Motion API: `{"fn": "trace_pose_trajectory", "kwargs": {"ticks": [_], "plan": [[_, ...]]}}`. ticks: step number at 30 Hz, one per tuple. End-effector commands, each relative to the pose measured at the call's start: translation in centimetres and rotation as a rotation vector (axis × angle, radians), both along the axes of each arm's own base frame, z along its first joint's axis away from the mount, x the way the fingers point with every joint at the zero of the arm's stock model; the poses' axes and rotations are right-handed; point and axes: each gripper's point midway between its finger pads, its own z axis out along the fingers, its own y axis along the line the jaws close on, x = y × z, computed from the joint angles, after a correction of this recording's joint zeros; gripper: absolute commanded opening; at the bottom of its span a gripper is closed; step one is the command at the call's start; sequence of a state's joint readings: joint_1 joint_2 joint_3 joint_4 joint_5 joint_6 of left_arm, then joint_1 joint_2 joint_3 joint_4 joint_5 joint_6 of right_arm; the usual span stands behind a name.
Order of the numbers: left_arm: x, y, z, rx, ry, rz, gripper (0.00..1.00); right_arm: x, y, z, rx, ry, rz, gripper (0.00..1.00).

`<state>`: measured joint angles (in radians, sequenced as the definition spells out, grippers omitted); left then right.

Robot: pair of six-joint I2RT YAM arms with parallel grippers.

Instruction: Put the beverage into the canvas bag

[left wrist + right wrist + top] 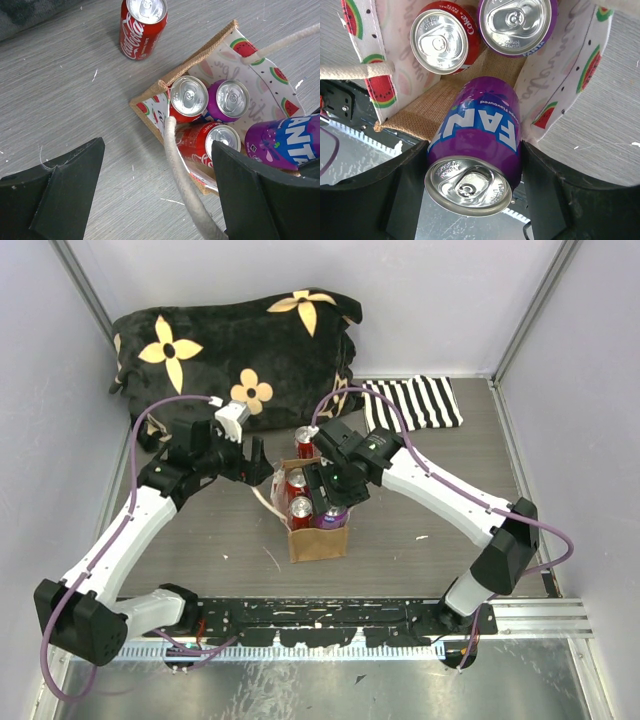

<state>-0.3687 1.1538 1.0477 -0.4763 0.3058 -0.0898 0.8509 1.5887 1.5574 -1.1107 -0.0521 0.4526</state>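
The beverage, a purple Fanta can [475, 145], is clamped between my right gripper's [472, 185] fingers. It hangs tilted over the open mouth of the canvas bag [318, 543], its base end pointing into the bag. The bag [150, 97] is tan outside with a watermelon-print lining [570, 75]. Inside stand two red Coke cans [189, 97] [207, 142] and a purple can [231, 100]. My left gripper [157, 195] is open just left of the bag, with a cream rope handle [185, 185] running loose between its fingers.
Another red Coke can [305, 442] stands on the table behind the bag. A black pillow with cream flowers [235, 340] lies at the back, a black-and-white striped cloth [415, 400] at the back right. A black rail [330, 615] runs along the near edge.
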Motion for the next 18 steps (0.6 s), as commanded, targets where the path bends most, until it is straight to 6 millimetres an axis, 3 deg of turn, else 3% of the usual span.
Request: {"fn": "trace_pose_trajectory", "kwargs": {"ticks": [1,10,18], "plan": [[0.3,-0.3,-0.4,-0.003,-0.01,-0.02,0.94,0.5,0.6,1.0,0.044,-0.07,-0.008,0.01],[0.4,-0.2,-0.6,0.008,-0.01,-0.026,0.95,2.5,0.8,-2.4,-0.029,-0.109,-0.025,0.01],[0.0,0.0,-0.7,0.014,-0.01,-0.028,0.95,2.8,1.0,-5.7,-0.055,-0.097,-0.028,0.01]]}}
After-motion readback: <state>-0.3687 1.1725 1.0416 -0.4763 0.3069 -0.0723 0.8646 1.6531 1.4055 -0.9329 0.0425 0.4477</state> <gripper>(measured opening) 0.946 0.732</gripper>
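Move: The can of Fanta is already in my right hand, over the near right corner of the canvas bag; the free slot there lies about 2 cm ahead and some 10 cm below. In the bag, the standing Fanta is about 8 cm ahead and 3 cm left, the near Coke 4 cm ahead and 8 cm left, the far Coke about 11 cm ahead and 9 cm left. From my left hand that slot is roughly 17 cm right, 11 cm back and 14 cm lower. I lower the gripped Fanta with my right hand into the bag's free near right corner, sinking about 6 cm, slowly at first and then faster, and easing some 2 cm forward towards the standing Fanta. My wrist tips about 5 degrees closer to upright, and my fingers keep their hold on the can. ##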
